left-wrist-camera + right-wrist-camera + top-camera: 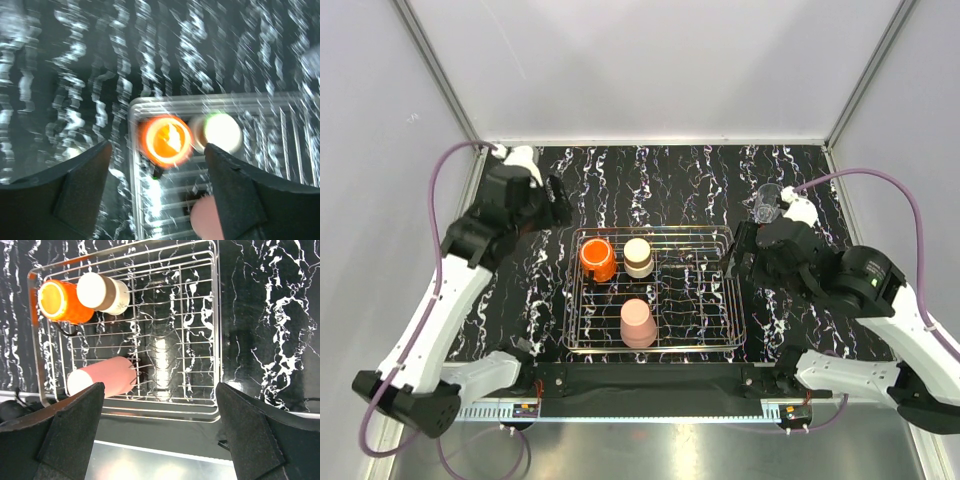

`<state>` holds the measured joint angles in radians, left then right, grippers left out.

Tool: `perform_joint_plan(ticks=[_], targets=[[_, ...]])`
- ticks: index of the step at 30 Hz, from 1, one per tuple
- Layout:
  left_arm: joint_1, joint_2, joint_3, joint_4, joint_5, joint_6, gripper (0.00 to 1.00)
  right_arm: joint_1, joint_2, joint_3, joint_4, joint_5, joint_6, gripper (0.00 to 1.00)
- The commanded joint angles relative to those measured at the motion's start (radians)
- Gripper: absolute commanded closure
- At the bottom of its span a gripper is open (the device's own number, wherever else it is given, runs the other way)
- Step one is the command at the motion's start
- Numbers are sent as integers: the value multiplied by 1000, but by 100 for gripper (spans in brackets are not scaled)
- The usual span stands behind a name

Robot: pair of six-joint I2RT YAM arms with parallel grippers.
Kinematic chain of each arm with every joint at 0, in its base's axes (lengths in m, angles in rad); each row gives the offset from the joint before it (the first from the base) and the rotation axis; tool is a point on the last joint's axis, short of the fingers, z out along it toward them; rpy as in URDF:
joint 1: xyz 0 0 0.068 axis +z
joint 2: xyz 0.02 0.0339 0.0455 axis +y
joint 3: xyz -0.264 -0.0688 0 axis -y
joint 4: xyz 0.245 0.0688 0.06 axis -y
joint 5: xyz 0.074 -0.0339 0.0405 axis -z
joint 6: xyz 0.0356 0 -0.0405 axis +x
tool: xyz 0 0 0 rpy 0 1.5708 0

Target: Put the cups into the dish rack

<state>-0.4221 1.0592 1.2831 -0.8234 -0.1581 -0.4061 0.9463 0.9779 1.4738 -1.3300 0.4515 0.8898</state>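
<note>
The silver wire dish rack (pixel 732 320) lies mid-table. An orange cup (pixel 597 258) and a cream cup with a brown band (pixel 638 257) stand mouth-down in its far left part. A pale pink tumbler (pixel 638 322) sits near its front. One clear glass (pixel 767 203) stands on the table behind my right wrist, partly hidden. My left gripper (pixel 558 200) hovers open past the rack's far left corner. The blurred left wrist view looks down on the orange cup (pixel 166 140) and cream cup (pixel 222 131). My right gripper (pixel 735 258) hangs open over the rack's right rim (pixel 216 315), holding nothing.
The black marble-patterned table (pixel 670 180) is walled by white panels at the back and sides. A metal rail (pixel 650 410) runs along the near edge between the arm bases. Purple cables (pixel 440 180) loop from both arms.
</note>
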Motion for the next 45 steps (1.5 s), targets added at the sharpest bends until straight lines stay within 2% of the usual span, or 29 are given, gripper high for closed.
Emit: perform_joint_plan(ticks=[1,6,11,14,15,18,21,30,45], targets=[[127,93,82,-2,18,62,23,3,-21,-33,21,13,0,0],[294,336,266,24,-18,55,26,5,-27,-75,37,3,-11,0],[399,528,377,104,0,9,27,5,-18,-63,43,-57,-22,0],[459,631,404,197,12,9,32,3,-27,-56,57,-68,-23,0],[470,687,419,211,18,10,36,5,-31,-58,60,-68,-26,0],[494,781,461,253,3,24,40,5,-25,-59,74,-59,-41,0],[511,824,475,295,-27,39,45,5,4,-55,83,-62,-58,0],[537,939,558,268,-40,49,46,5,74,-33,175,-137,-101,0],[546,1032,550,239,-29,29,51,5,35,-61,192,-151,-74,0]])
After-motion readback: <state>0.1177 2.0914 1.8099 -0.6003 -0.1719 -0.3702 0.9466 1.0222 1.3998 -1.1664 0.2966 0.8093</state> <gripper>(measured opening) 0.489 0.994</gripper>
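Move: The clear glass I'm going for stands about 26 cm ahead of my left hand, some 22 cm to its left and roughly 24 cm below. The orange cup in the rack lies about 3 cm ahead, 6 cm to the right and 19 cm below; the white cup sits 10 cm farther right of the orange one, level with it. From my right hand the glass is some 38 cm ahead, 61 cm left and 26 cm below. I swing my empty left hand away from the racked cups, forward and left about 30 cm, soon sinking as well, towards the clear glass, then lower nearly straight down just short of it. The wrist turns some 30 degrees counter-clockwise and tips further down while the fingers narrow to about half open, touching nothing. My open right hand drifts slightly down, then left above the rack. ##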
